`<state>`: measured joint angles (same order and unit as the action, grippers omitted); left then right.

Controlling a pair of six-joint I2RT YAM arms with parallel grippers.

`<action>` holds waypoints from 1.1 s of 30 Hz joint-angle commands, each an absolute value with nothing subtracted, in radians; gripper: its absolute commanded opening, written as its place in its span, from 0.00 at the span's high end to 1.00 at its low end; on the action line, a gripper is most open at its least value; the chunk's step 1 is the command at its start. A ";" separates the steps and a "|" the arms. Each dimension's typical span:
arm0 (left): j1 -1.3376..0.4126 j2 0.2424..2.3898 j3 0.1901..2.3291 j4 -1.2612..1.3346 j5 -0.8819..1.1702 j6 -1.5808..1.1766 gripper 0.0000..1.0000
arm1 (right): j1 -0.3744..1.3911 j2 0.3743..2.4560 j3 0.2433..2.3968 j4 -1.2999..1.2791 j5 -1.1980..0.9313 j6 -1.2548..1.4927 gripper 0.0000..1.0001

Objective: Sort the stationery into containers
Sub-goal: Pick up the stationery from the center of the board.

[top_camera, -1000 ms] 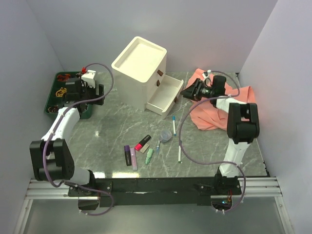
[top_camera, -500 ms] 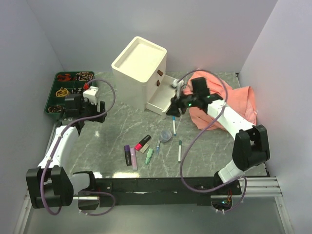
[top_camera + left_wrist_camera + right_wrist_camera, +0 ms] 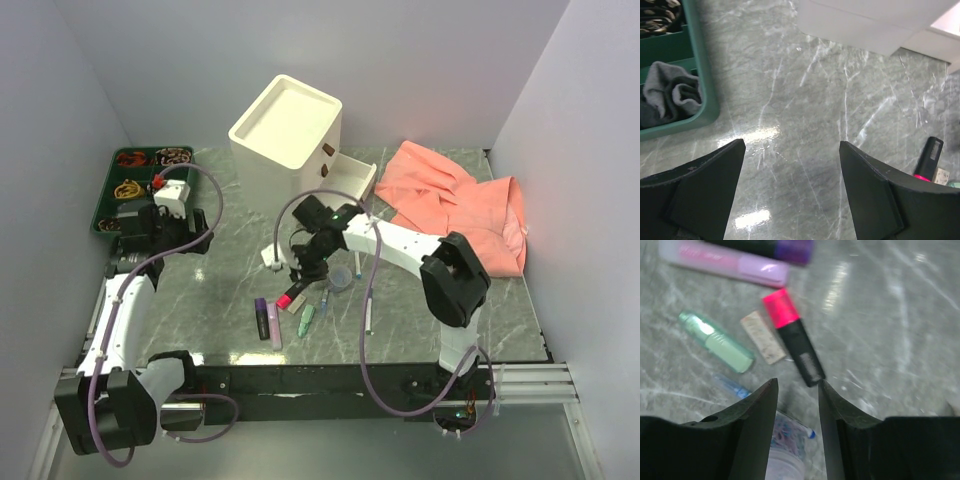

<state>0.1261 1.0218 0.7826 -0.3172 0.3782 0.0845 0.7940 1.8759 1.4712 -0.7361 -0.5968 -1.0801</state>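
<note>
The stationery lies in a loose cluster on the marble table in front of the cream cabinet (image 3: 285, 135), whose lower drawer (image 3: 345, 182) stands pulled out. In the right wrist view I see the red-and-black marker (image 3: 792, 337), the pale green piece (image 3: 717, 342), the pink highlighter (image 3: 725, 262), the purple highlighter (image 3: 787, 247), a blue pen (image 3: 732, 385) and the clear round tub (image 3: 787, 452). My right gripper (image 3: 797, 384) hangs open and empty just above the marker's black end; it also shows in the top view (image 3: 300, 270). My left gripper (image 3: 790, 147) is wide open over bare table.
A green tray (image 3: 108, 205) with small items sits at the far left; its corner shows in the left wrist view (image 3: 707, 100). An orange cloth (image 3: 455, 205) lies at the back right. A white pen (image 3: 367, 310) lies right of the cluster.
My right arm has swung from the orange cloth past the open drawer to the stationery cluster. My left arm has pulled back from the green tray toward the near side.
</note>
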 commanded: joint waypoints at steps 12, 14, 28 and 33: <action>0.224 0.943 0.776 -0.259 0.416 0.035 0.17 | 0.959 1.925 1.437 -0.802 -0.494 -1.262 0.53; 0.227 0.927 0.759 -0.256 0.414 0.035 0.16 | 0.963 1.943 1.448 -0.795 -0.491 -1.259 0.53; 0.247 0.890 0.718 -0.265 0.407 0.029 0.16 | 0.977 2.031 1.479 -0.752 -0.472 -1.264 0.54; 0.252 0.907 0.710 -0.247 0.416 0.015 0.16 | 0.979 2.036 1.451 -0.710 -0.442 -1.278 0.54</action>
<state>0.2436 0.9112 0.7166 -0.2947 0.3950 0.0357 0.9710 2.0239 1.4521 -0.7551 -0.4690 -1.2518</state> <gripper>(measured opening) 0.843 0.462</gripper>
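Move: The pale eraser lies about 6 cm back and 3 cm to the left of my right hand, some 9 cm down. Just beyond it sits the pink-capped marker, 3 cm back and 4 cm left of that hand; the green highlighter is 10 cm back and 1 cm left, the blue pen 6 cm back and 3 cm right, the lavender highlighter 11 cm back and 8 cm left. From my left hand the eraser is roughly 12 cm back, 26 cm right and 17 cm down. I bring my half-open right hand down about 7 cm onto the eraser, first swinging back some 5 cm while sinking, then dropping almost straight with a slight drift left. The wrist turns about 15 degrees counter-clockwise and the fingers point more steeply down, ending astride the eraser, one tip between it and the pink-capped marker, still open. My empty left hand shifts about 3 cm left, away from the stationery. ##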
